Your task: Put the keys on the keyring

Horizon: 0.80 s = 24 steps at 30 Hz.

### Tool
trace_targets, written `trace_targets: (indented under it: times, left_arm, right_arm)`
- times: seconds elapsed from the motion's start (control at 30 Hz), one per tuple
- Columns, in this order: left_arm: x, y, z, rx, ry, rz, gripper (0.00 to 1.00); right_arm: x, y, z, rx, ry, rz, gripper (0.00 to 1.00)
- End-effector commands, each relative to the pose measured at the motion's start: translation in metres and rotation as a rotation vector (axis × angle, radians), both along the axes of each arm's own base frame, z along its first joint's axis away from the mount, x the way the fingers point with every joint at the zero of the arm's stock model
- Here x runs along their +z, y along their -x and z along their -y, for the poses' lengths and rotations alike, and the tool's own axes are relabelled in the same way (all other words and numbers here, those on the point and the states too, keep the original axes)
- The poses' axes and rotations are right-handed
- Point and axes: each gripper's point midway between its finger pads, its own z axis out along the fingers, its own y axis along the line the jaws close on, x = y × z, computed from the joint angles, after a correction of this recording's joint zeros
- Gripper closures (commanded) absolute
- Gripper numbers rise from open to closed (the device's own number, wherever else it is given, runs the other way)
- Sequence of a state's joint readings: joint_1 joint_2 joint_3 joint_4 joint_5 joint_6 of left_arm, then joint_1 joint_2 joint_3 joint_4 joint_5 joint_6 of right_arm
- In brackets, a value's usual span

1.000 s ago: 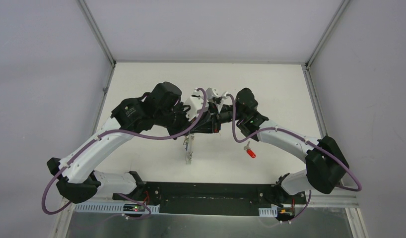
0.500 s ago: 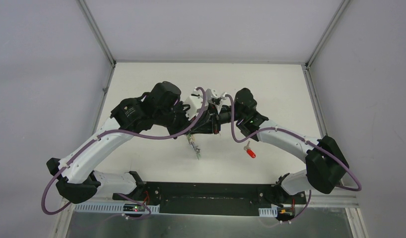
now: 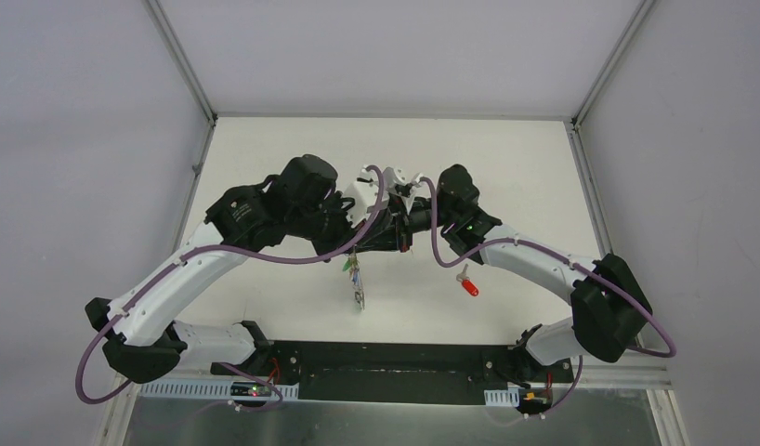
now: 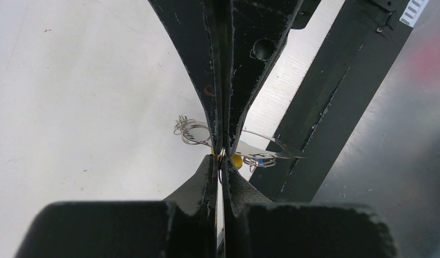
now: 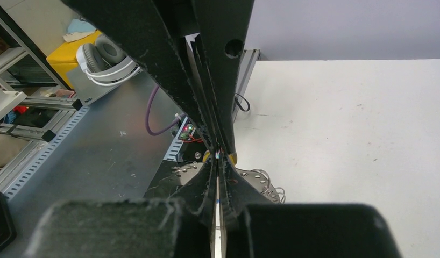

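My left gripper and right gripper meet tip to tip above the table's middle, both shut. A thin wire ring shows pinched between the tips. Just below hangs the keyring, a flat grey band with holes, and a yellow key head sits behind the tips. Small split rings hang beside it. In the top view the bunch of keys dangles under the grippers. A red-headed key lies loose on the table to the right, apart from both grippers.
The black base rail runs along the near edge under the arms. Purple cables loop along both arms. Grey walls and a metal frame close in the white table on three sides.
The hanging bunch swung to the right and has come back toward the left. Both arms have hardly moved.
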<state>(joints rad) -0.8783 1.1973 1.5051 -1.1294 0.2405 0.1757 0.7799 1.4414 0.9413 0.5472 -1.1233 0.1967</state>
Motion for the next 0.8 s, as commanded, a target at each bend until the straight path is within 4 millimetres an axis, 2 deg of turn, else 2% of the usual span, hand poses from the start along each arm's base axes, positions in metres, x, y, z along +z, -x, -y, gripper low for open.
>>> trace_targets:
  times: [0.0, 0.07, 0.1, 0.17, 0.33, 0.47, 0.77]
  left_arm:
    - [0.023, 0.003, 0.009, -0.04, 0.091, 0.066, 1.0]
    - [0.025, 0.004, 0.012, -0.058, 0.108, 0.07, 1.0]
    - [0.028, 0.004, 0.012, -0.06, 0.119, 0.077, 0.96]
    - [0.03, 0.003, 0.012, -0.053, 0.133, 0.091, 0.8]
    - [0.045, 0.003, 0.009, -0.014, 0.222, 0.145, 0.63]
    - [0.067, 0.008, 0.006, -0.011, 0.345, 0.222, 0.6]
    - [0.074, 0.02, -0.012, -0.039, 0.544, 0.446, 0.55]
  right_arm:
    - [0.03, 0.001, -0.003, 0.021, -0.072, 0.082, 1.0]
    - [0.032, 0.0, -0.004, 0.015, -0.073, 0.077, 1.0]
    - [0.033, -0.001, -0.004, 0.007, -0.073, 0.073, 1.0]
    - [0.034, -0.003, -0.005, -0.009, -0.074, 0.067, 1.0]
    - [0.038, -0.003, -0.001, -0.025, -0.077, 0.06, 1.0]
    - [0.046, -0.003, 0.005, -0.043, -0.089, 0.059, 1.0]
    - [0.055, -0.001, 0.014, -0.046, -0.117, 0.062, 1.0]
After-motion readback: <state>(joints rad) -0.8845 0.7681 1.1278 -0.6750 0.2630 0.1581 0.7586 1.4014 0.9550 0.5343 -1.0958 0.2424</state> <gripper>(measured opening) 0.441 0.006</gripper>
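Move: The small metal ring is already pinched between the left fingertips, right at that hand's point, and the right fingertips are shut on the same ring from the other side, likewise at their point. The yellow tag hangs about 2 cm below it, and the keyring plate with its keys hangs some 7 cm below the left hand and 5 cm back, neither left nor right. The red key lies on the table about 24 cm to the left hand's right, level with it and some 27 cm lower. The small ring stays pinched in the shut right fingers while the left fingers open to a bit under half and let go of it. The left hand then draws off upward about 4 cm, with some move back and slightly left, its fingers tilting nearly 30 degrees up towards level. Late on, the right hand lifts about 2 cm with its hold. ##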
